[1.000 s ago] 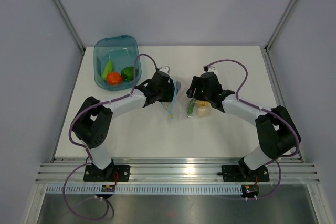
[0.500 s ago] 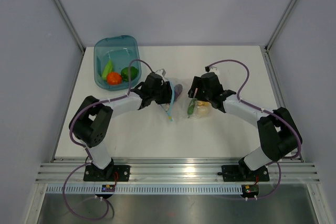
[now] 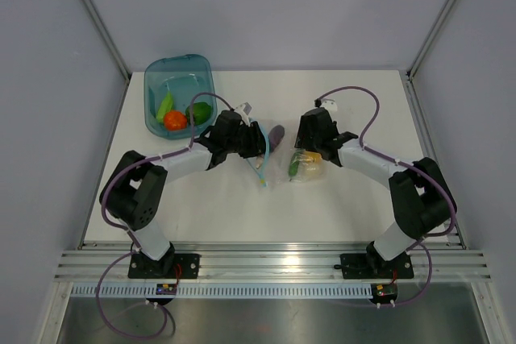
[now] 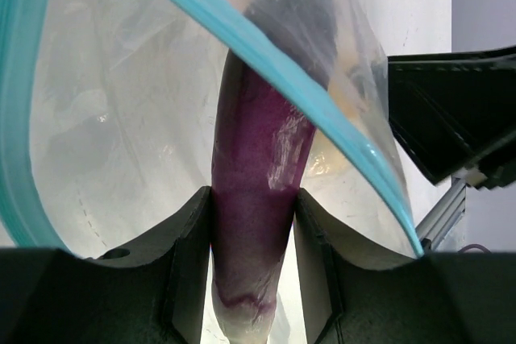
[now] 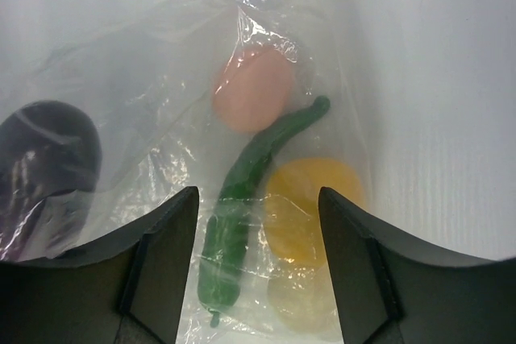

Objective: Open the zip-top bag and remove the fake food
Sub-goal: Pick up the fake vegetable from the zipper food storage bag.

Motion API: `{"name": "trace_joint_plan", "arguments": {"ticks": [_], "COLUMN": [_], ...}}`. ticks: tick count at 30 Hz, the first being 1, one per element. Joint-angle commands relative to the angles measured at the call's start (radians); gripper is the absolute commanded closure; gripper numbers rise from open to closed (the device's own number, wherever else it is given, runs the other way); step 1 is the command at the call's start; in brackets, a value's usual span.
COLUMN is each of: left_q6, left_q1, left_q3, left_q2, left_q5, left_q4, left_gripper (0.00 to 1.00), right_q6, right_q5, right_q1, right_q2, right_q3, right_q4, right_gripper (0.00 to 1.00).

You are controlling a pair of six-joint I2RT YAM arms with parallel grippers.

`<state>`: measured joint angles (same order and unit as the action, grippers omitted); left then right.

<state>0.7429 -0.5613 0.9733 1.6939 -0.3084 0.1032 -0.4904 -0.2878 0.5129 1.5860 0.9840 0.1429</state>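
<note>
My left gripper (image 4: 254, 231) is shut on the purple eggplant (image 4: 262, 159); the top view shows this gripper (image 3: 260, 141) beside the eggplant (image 3: 276, 135). The zip-top bag's teal zip strip (image 4: 266, 70) crosses over the eggplant, and clear film (image 4: 121, 118) lies around it. The zip-top bag (image 5: 161, 102) lies crumpled on the table (image 3: 355, 102). Inside it are a green pod (image 5: 242, 183), a yellow lemon (image 5: 310, 199) and a pale pinkish egg (image 5: 254, 86). My right gripper (image 5: 256, 199) hangs open just above them, holding nothing; from above it (image 3: 306, 153) is over the bag (image 3: 302, 171).
A teal translucent tub (image 3: 155, 94) stands at the back left of the table with a bumpy orange-red pumpkin (image 3: 174, 120), a green pepper (image 3: 198, 112) and a green pod (image 3: 165, 103) in it. Metal frame posts (image 3: 97, 18) rise at the table's back corners.
My left gripper has drawn back to the left with the eggplant, which now shows more plainly. The bag has shifted a little. The right gripper has edged slightly toward the back.
</note>
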Motion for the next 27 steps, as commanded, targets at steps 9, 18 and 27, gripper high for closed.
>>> {"name": "trace_joint_plan", "arguments": {"ticks": [9,18,27], "left_q6": [-0.023,-0.108,-0.175], "left_q1": [0.027,0.029,0.049], "left_q3": [0.027,0.07,0.119], "left_q2": [-0.077,-0.145,-0.214], "left_q5": [-0.051,0.172,0.336], "left_q4": [-0.058,-0.252,-0.405], "left_gripper": [0.66,0.66,0.66], "right_q6": [0.001,-0.057,-0.073], "right_q5": [-0.093,-0.169,-0.224], "right_q1": [-0.023,-0.05,-0.054], "right_q2": [0.074,0.066,0.037], "right_q3": [0.064,0.055,0.038], "right_q4": [0.038,0.061,0.061], "right_gripper": [0.82,0.94,0.93]}}
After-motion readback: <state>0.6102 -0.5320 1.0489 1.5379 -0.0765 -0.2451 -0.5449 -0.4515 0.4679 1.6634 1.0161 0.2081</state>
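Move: My left hand already holds the eggplant by its narrow end, its fat end still inside the zip-top bag; the bag's middle is about 7 cm to the right. The bin lies some 26 cm left and 18 cm ahead, holding a tomato about 25 cm left, 9 ahead and a green pepper 18 left, 11 ahead. The green chili in the bag is nearly straight under my right fingertips, about 4 cm down, with the yellow ball 3 cm to its right. My right hand drops about 2 cm and shuts its fingers on the bag film between the chili and the yellow ball, then drags it some 4 cm right. Meanwhile my left hand barely stirs at first, then keeps its grip and draws the eggplant about 6 cm left and 2–3 cm up, out of the bag mouth towards the bin, rolling some 15 degrees, its left side rising. ##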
